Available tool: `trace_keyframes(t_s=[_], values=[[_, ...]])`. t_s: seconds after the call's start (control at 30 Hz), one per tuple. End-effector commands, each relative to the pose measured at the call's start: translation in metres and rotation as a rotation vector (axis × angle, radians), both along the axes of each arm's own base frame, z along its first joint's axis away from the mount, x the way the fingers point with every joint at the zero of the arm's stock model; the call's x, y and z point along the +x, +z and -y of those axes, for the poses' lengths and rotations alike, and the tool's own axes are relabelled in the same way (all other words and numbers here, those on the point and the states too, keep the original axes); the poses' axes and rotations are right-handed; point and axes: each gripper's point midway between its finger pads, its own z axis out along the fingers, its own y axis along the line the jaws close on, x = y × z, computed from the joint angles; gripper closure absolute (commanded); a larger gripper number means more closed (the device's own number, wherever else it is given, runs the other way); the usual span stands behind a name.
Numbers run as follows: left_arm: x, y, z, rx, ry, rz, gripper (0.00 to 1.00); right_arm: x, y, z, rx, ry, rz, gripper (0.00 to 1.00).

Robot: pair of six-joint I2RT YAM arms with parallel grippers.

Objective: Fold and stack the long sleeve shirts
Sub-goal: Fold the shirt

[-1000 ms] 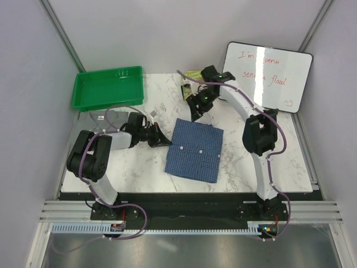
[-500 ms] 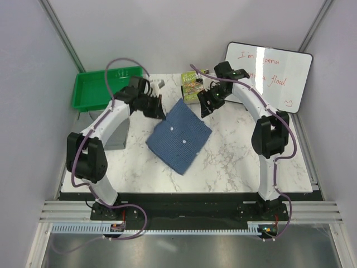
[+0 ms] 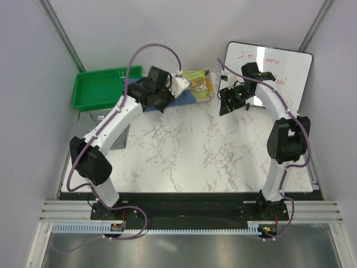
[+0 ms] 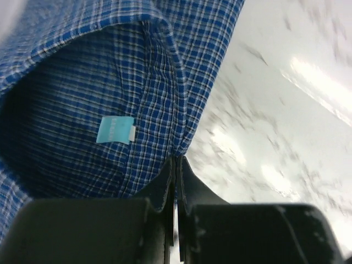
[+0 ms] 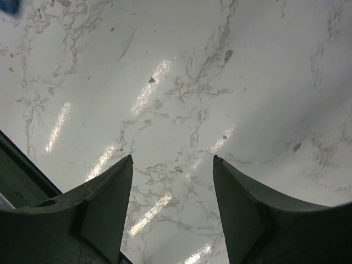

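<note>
The blue checked long sleeve shirt [image 4: 82, 99] fills the upper left of the left wrist view, a small teal label [image 4: 115, 130] on its cloth. My left gripper [image 4: 177, 160] is shut on a fold at its edge. From above, that gripper [image 3: 170, 99] is at the back of the table beside the green tray, and only a strip of the blue shirt [image 3: 186, 98] shows past it. A grey cloth, apparently the grey shirt [image 3: 120, 143], lies mostly hidden under the left arm. My right gripper [image 3: 226, 106] [image 5: 172, 162] hangs open over bare marble, holding nothing.
A green tray [image 3: 100, 89] sits at the back left corner. A small colourful book [image 3: 199, 84] lies at the back middle. A whiteboard [image 3: 279, 72] leans at the back right. The marble tabletop [image 3: 189, 151] ends in a dark front rail.
The left arm has swung the blue shirt from the middle of the table up to the back edge by the tray. The right arm has drawn back to the right.
</note>
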Motion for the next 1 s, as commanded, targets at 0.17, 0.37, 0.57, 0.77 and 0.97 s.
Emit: trace_keyframes(t_s=[0.17, 0.37, 0.57, 0.77, 0.97], values=[[-0.130, -0.206, 0.038, 0.086, -0.039, -0.391, 0.98, -0.039, -0.008, 0.011, 0.059, 0.004, -0.022, 0.32], [-0.157, -0.212, 0.099, -0.033, -0.056, -0.562, 0.98, -0.059, -0.016, 0.009, 0.091, -0.002, -0.101, 0.32], [-0.147, -0.213, 0.143, -0.144, 0.019, -0.644, 0.98, -0.058, -0.021, 0.018, 0.100, -0.055, -0.135, 0.31], [-0.148, -0.124, 0.230, -0.482, -0.180, -0.712, 0.74, -0.036, -0.030, 0.053, 0.152, -0.265, -0.232, 0.30], [-0.122, -0.041, 0.166, -0.603, -0.202, -0.570, 0.55, -0.058, -0.053, 0.042, 0.167, -0.278, -0.331, 0.34]])
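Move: The left gripper is high up, already shut on the shirt's edge. The bare patch of table where the shirt is to be laid has its middle about 12 cm back, 5 cm to the right and 24 cm below. From this hand the book lies some 17 cm ahead and 13 cm right, the green bin 16 cm ahead and 25 cm left, the grey shirt 3 cm back and 28 cm left. From the empty right gripper, the patch is roughly 13 cm back, 18 cm left and 14 cm below. Swing the left gripper fast down about 24 cm and back 16 cm, still pinching the shirt, tipping the fingers some 30 degrees steeper. Then draw the edge to the right just over the table, open the fingers and rise clear, still going right. Ease the empty, open right gripper back and down, then right, away from the shirt. ##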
